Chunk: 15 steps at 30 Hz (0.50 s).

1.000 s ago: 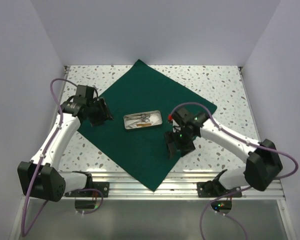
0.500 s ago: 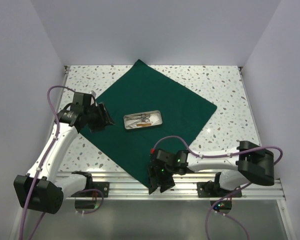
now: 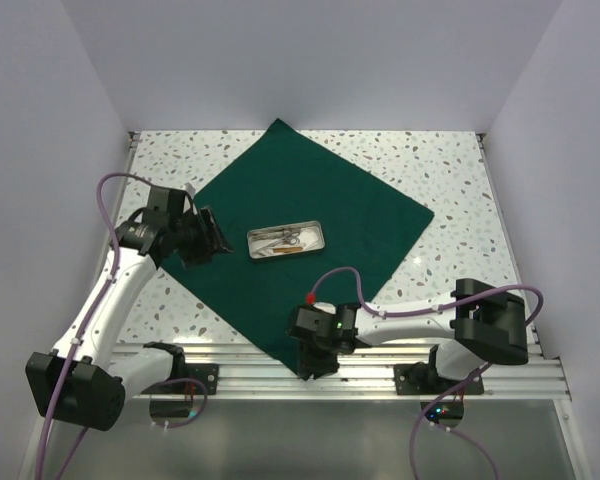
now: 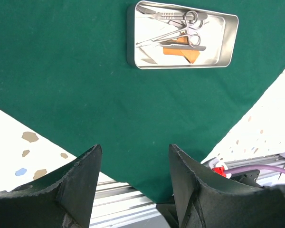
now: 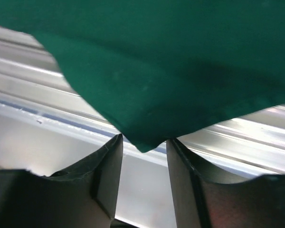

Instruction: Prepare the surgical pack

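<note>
The dark green drape [image 3: 300, 200] lies flat as a diamond on the speckled table, its near corner over the metal rail. A small silver instrument tray [image 3: 286, 240] with scissors and forceps sits at its middle, also in the left wrist view [image 4: 182, 34]. My left gripper [image 3: 212, 238] is open over the drape's left edge [image 4: 85, 118]. My right gripper [image 3: 310, 365] is open at the drape's near corner [image 5: 142, 142], whose tip lies between the jaws, which are not closed on it.
The aluminium rail [image 3: 380, 360] runs along the table's near edge, under the right gripper [image 5: 228, 137]. White walls enclose the table on three sides. Speckled tabletop [image 3: 450, 170] shows around the drape.
My right arm swung from beside the tray down to the drape's near corner at the rail. The left gripper shifted slightly toward the drape's left edge.
</note>
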Motion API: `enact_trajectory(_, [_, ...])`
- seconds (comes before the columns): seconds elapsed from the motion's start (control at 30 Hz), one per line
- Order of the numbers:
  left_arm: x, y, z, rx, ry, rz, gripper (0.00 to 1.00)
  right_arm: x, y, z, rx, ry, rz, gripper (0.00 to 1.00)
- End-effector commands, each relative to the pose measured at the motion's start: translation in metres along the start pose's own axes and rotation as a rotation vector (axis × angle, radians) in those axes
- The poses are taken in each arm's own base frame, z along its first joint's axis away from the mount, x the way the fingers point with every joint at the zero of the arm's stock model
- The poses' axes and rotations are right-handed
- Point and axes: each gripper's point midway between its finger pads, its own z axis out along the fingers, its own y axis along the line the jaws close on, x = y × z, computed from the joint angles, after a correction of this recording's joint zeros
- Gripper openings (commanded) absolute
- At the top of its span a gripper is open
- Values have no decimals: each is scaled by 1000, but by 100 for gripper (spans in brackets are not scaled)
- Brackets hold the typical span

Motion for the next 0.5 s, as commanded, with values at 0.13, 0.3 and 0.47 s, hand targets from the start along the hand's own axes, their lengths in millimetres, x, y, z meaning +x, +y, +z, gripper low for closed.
enact_trajectory(0.13, [4,-5,-2,30,1,8,63,-7,-17,-5,79,-55,48,34])
enact_trajectory(0.3, [0,-4,-2,6,3,12,63,-7,-5,-10,61,-44,-22,0])
enact_trajectory(0.47, [-29,-11,-20,-35,-83,37,62,-62,26,-60,19,-183,-132,0])
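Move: The green cloth's near corner lies right at the right hand's half-open fingers, about 1 cm below and level with it in both other directions. The metal rails along the table's front edge run beneath that corner, roughly 3 cm under the hand. The instrument tray stands on the cloth some 32 cm ahead and 5 cm to the left. From the left hand the same corner lies about 23 cm back, 20 cm to the right and 16 cm down. The right hand, fingers pointing down, eases about 1 cm to its right and settles slightly lower while its fingers close from nearly half open to shut, pinching the tip of the green cloth's near corner. It then turns upward and forward with a little left, lifting roughly 2.5 cm and going about 1.5 cm forward, so that it starts drawing the pinched corner off the front rails towards the instrument tray, with hardly any wrist turn. ##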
